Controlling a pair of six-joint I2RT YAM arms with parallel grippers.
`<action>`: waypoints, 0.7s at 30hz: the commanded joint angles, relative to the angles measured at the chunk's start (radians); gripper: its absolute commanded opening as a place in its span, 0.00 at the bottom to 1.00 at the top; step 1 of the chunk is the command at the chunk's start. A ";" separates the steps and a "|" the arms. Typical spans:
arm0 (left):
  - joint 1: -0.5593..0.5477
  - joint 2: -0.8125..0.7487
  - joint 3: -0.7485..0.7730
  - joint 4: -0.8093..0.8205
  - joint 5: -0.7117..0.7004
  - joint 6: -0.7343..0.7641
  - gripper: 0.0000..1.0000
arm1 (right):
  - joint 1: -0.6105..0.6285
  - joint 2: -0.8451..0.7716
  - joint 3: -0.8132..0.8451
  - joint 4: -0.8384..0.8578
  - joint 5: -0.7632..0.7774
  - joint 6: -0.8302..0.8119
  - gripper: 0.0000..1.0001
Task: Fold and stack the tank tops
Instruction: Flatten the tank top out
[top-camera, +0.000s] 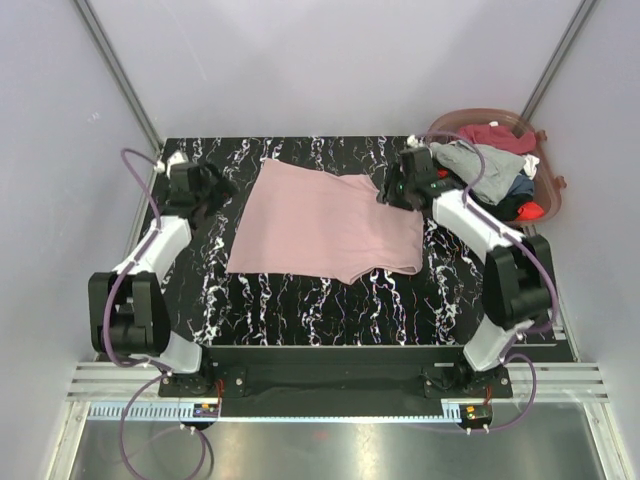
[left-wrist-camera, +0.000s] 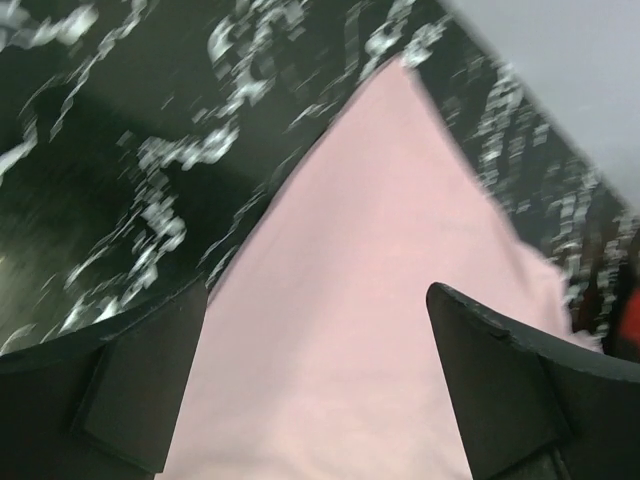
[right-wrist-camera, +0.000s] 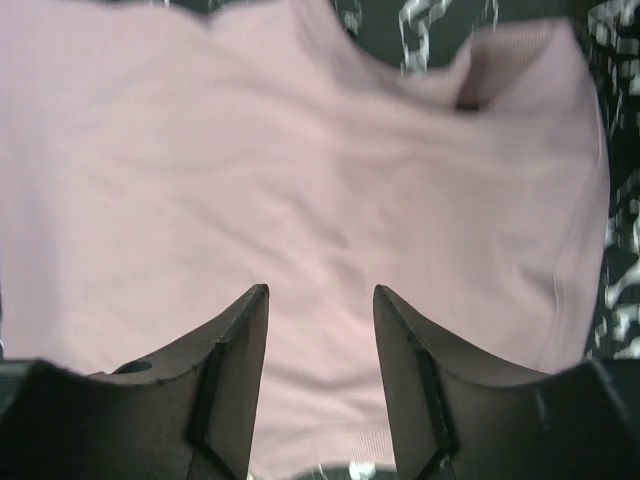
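Observation:
A dusty pink tank top (top-camera: 325, 225) lies spread flat on the black marbled table (top-camera: 300, 305). My left gripper (top-camera: 213, 186) hovers just off its far left corner, jaws wide open and empty. In the left wrist view the pink cloth (left-wrist-camera: 370, 260) lies below the left gripper (left-wrist-camera: 318, 290). My right gripper (top-camera: 394, 190) is over the top's far right corner, open with nothing between its fingers. The right wrist view has the right gripper (right-wrist-camera: 320, 290) above the pink cloth (right-wrist-camera: 300, 170). More tank tops, grey (top-camera: 480, 160), maroon (top-camera: 505, 135), black (top-camera: 507, 208) and red (top-camera: 533, 211), are heaped in the basket.
The round brownish basket (top-camera: 553, 190) stands at the table's far right corner, close behind the right arm. White walls and metal rails enclose the table on three sides. Bare tabletop shows in front of the pink top.

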 joint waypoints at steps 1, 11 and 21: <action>0.003 -0.057 -0.095 -0.086 -0.008 0.003 0.96 | 0.029 -0.117 -0.141 0.004 0.035 0.009 0.53; -0.002 -0.258 -0.431 -0.049 -0.010 0.006 0.79 | 0.058 -0.240 -0.350 -0.045 0.138 0.068 0.57; -0.002 -0.193 -0.516 0.006 0.066 0.021 0.63 | 0.058 -0.201 -0.364 -0.024 0.193 0.094 0.55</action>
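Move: The near-left corner of the pink tank top lies about 14 cm back from my left hand, in line with it sideways and 16 cm below; the garment's far-left corner is some 20 cm ahead and 6 cm to the right. For my right hand, the near hem is about 13 cm back, 4 cm to the right and 13 cm down. The near-right corner is some 6 cm farther right along that hem, and the sagging hem point is about 17 cm back and 6 cm left of this hand. Both my empty hands draw back over the tank top towards its near edge. My left comes back and down, about 15 cm each way, tipping its fingers some 20 degrees steeper and narrowing them partway around the near-left corner without closing. My right goes back about 10 cm, sinks 7 and drifts right to above the near hem, fingers staying half open. ##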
